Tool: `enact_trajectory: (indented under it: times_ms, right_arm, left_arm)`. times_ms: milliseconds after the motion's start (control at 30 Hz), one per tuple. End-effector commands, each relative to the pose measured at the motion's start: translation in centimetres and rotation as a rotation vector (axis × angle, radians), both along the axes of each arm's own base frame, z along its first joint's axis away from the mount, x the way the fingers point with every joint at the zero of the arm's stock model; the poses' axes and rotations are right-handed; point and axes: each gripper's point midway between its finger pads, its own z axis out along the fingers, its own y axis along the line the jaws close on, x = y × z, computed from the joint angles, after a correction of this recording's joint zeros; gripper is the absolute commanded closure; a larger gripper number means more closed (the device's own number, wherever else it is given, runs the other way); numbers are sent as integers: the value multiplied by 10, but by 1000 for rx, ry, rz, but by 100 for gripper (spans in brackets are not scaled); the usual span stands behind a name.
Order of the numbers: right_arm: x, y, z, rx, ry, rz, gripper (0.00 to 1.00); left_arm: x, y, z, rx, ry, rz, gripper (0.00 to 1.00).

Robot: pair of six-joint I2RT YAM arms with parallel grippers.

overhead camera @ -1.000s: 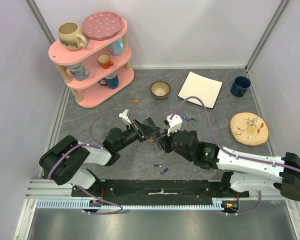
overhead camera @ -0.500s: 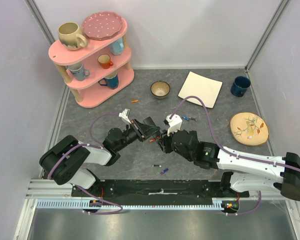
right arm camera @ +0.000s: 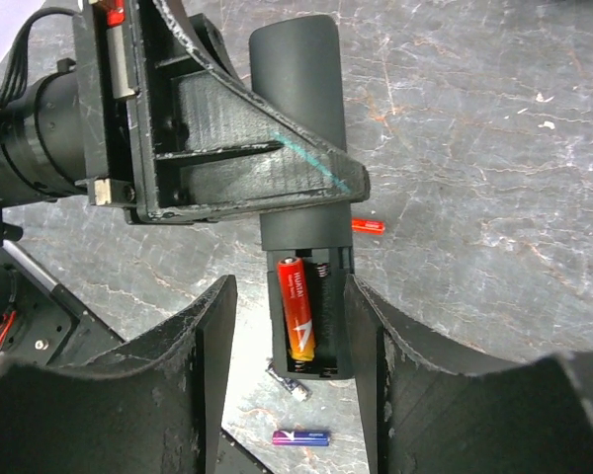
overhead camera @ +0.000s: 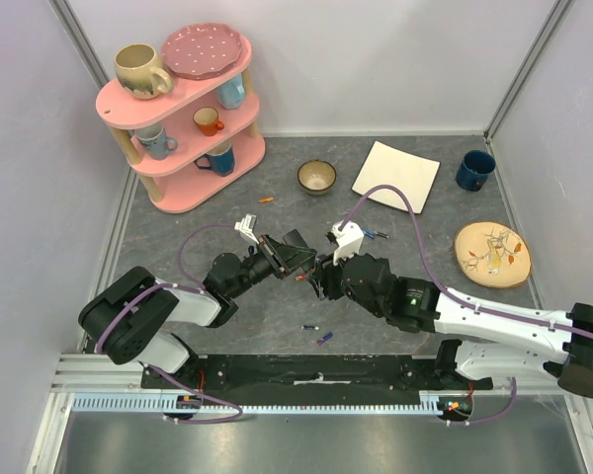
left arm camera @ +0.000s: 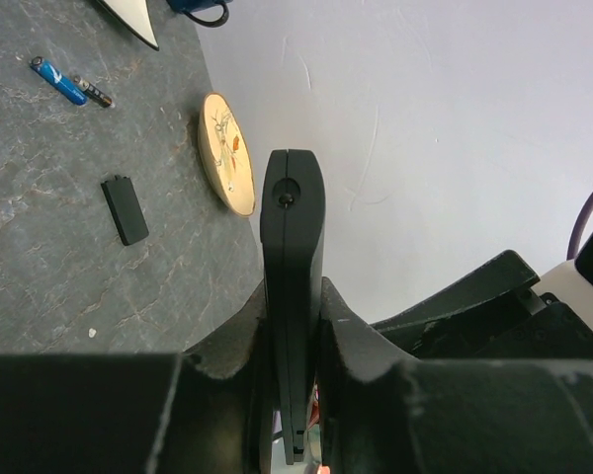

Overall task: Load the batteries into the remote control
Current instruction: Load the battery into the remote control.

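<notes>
The black remote control stands on edge, and my left gripper is shut on it. In the right wrist view its open battery compartment faces the camera. An orange-red battery lies in the left slot; the right slot shows only its spring. My right gripper is open, its jaws on either side of the compartment and apart from it. Loose batteries lie on the table: red, dark grey, purple, blue. In the top view the two grippers meet at mid-table.
A small black battery cover lies flat on the grey table. At the back stand a pink shelf with mugs, a small bowl, a white square plate and a blue mug. A patterned plate sits at the right.
My right gripper has opened and its wrist has shifted slightly. The left arm keeps the remote where it was.
</notes>
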Motion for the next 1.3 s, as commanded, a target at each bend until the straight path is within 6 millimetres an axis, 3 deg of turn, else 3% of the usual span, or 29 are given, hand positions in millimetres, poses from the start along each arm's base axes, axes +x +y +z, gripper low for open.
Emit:
enact_trajectory:
  times_ms: [0,200,500,567,633,933,1100,1267]
  right_arm:
    - [8,-6,26,34,-39,-51,44]
    - [9,-9,37,45,-52,-63,41]
    - [1,-19,85,150,-125,-24,35]
    - [0,-22,87,174,-120,-34,27]
    - [0,-25,80,202,-83,-69,19]
    - [-5,-25,55,386,157,-52,10]
    - [2,-30,46,488,241,-50,10]
    - [-1,-18,38,532,315,7,9]
  left_arm:
    - [-12,5,81,-230,-248,-17,98]
    - [-12,5,80,-227,-248,-18,98]
    - [-10,3,77,-222,-242,-20,98]
    - [-10,4,77,-230,-244,-18,98]
    - [-11,4,80,-239,-247,-16,98]
    - [-12,8,98,-270,-309,-1,98]
    - [-13,7,105,-278,-331,-8,98]
    - [-13,6,109,-282,-347,-10,98]
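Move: The red battery already lies in the open remote that the left hand holds, roughly 2 cm ahead, 2 cm left and 2 cm below the right hand; from the left hand it is about 5 cm back and 4 cm right, near its height. On the table some 16 cm below the right hand, a loose red battery lies about 8 cm ahead and 4 cm left, and a grey battery 5 cm back and 2 cm left. Opening wide, the right hand lifts 7 cm, then sinks 5, drawing right from the battery; left keeps the remote. ##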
